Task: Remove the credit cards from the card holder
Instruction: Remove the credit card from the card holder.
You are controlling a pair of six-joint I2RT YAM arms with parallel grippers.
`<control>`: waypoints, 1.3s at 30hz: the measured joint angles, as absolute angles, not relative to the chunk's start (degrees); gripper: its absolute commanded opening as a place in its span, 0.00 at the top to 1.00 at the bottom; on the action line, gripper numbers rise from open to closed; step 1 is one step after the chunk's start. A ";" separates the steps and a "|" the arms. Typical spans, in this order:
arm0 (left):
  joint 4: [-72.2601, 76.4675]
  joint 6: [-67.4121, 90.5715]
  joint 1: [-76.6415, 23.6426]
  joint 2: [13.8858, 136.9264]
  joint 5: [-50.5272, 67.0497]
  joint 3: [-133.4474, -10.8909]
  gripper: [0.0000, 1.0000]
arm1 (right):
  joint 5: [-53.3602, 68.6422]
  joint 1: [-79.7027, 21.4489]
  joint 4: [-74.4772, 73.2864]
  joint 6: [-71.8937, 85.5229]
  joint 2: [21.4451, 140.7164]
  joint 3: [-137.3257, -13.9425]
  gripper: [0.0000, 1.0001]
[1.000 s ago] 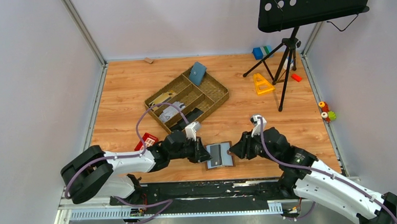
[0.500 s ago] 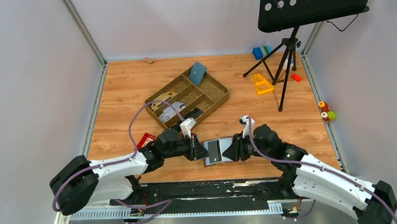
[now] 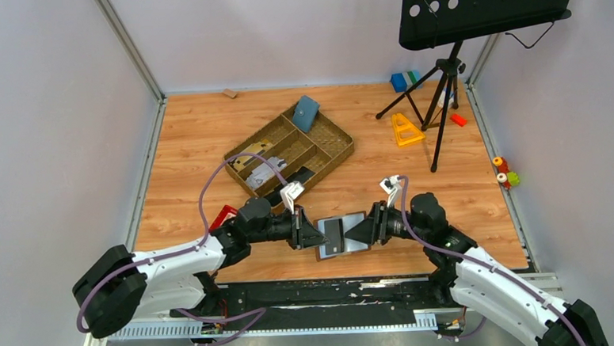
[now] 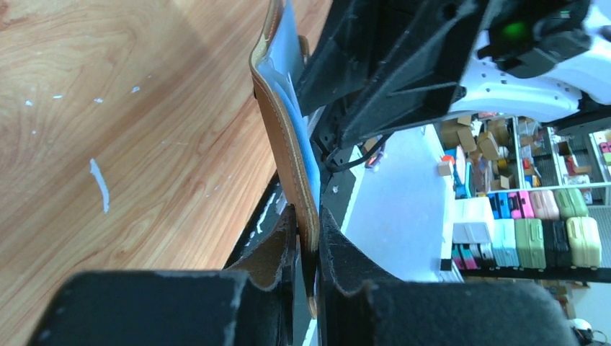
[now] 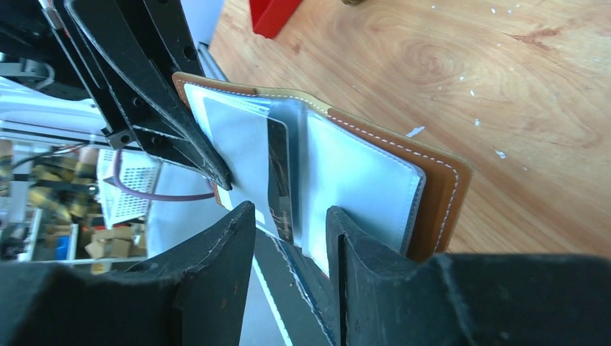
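The card holder [image 3: 349,223] is a brown folding wallet, held open just above the table's near edge. Its grey inside and shiny clear sleeves [image 5: 375,173] face my right wrist camera. A dark credit card [image 5: 279,180] sits in the middle sleeve. My left gripper [image 3: 311,236] is shut on the holder's left cover, and the brown edge [image 4: 288,144] stands between its pads. My right gripper [image 3: 356,232] is open at the holder's right side. Its fingers straddle the dark card's lower end [image 5: 287,225] with a gap on both sides.
A woven divided tray [image 3: 336,151] with cards and a teal pouch [image 3: 306,113] lies behind the arms. A red object [image 3: 225,217] sits behind the left arm. A music stand tripod [image 3: 441,95], a yellow triangle [image 3: 403,128] and small toys stand at the back right.
The left gripper kept hold of the holder and it rose a little off the table. The right gripper's jaws have spread wider.
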State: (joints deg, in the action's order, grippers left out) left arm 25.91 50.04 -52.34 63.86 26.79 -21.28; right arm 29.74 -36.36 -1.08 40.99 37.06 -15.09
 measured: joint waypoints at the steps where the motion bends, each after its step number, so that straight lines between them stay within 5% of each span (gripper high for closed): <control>1: 26.24 50.06 -52.34 63.57 27.07 -21.19 1.00 | 31.14 -35.44 0.82 42.15 37.04 -14.17 0.59; 13: 34.96 53.15 -52.31 62.81 31.53 -19.77 1.00 | 42.19 -33.21 20.14 52.10 38.83 -11.05 0.70; 21: 37.08 53.84 -52.27 61.12 32.34 -18.83 1.00 | 42.76 -33.17 25.36 55.53 37.23 -8.45 0.99; 29: 37.58 53.98 -51.88 60.73 32.49 -18.28 0.88 | 43.18 -32.86 30.33 59.29 35.79 -6.37 1.00; 39: 37.71 54.48 -48.10 59.37 31.79 -15.14 0.98 | 42.50 -29.98 23.86 58.22 33.10 -6.39 1.00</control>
State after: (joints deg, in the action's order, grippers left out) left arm 37.71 54.48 -48.10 59.37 31.79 -15.14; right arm 42.50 -29.98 23.86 58.22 33.10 -6.39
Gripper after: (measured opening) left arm 0.152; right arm 0.010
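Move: The dark-striped card lies about 3 cm to the right hand's left, roughly level with its open fingers and 1 cm lower. For the left hand, which already grips the open card holder's left edge, the card is some 3 cm to the right, about 1 cm lower. The holder's middle is around 4 cm right of that left hand. The basket's middle lies about 20 cm ahead of the right hand, 13 cm left and 13 cm lower. The right fingers shut on the dark-striped card's free edge after that hand rises about 5 cm, eases slightly back and left, and tips its fingers up some 20 degrees. The left hand keeps its pinch on the holder, lifting it about 4 cm and drawing slightly back; last, it sinks, moving left and forward, as the closed right hand eases forward and right. ##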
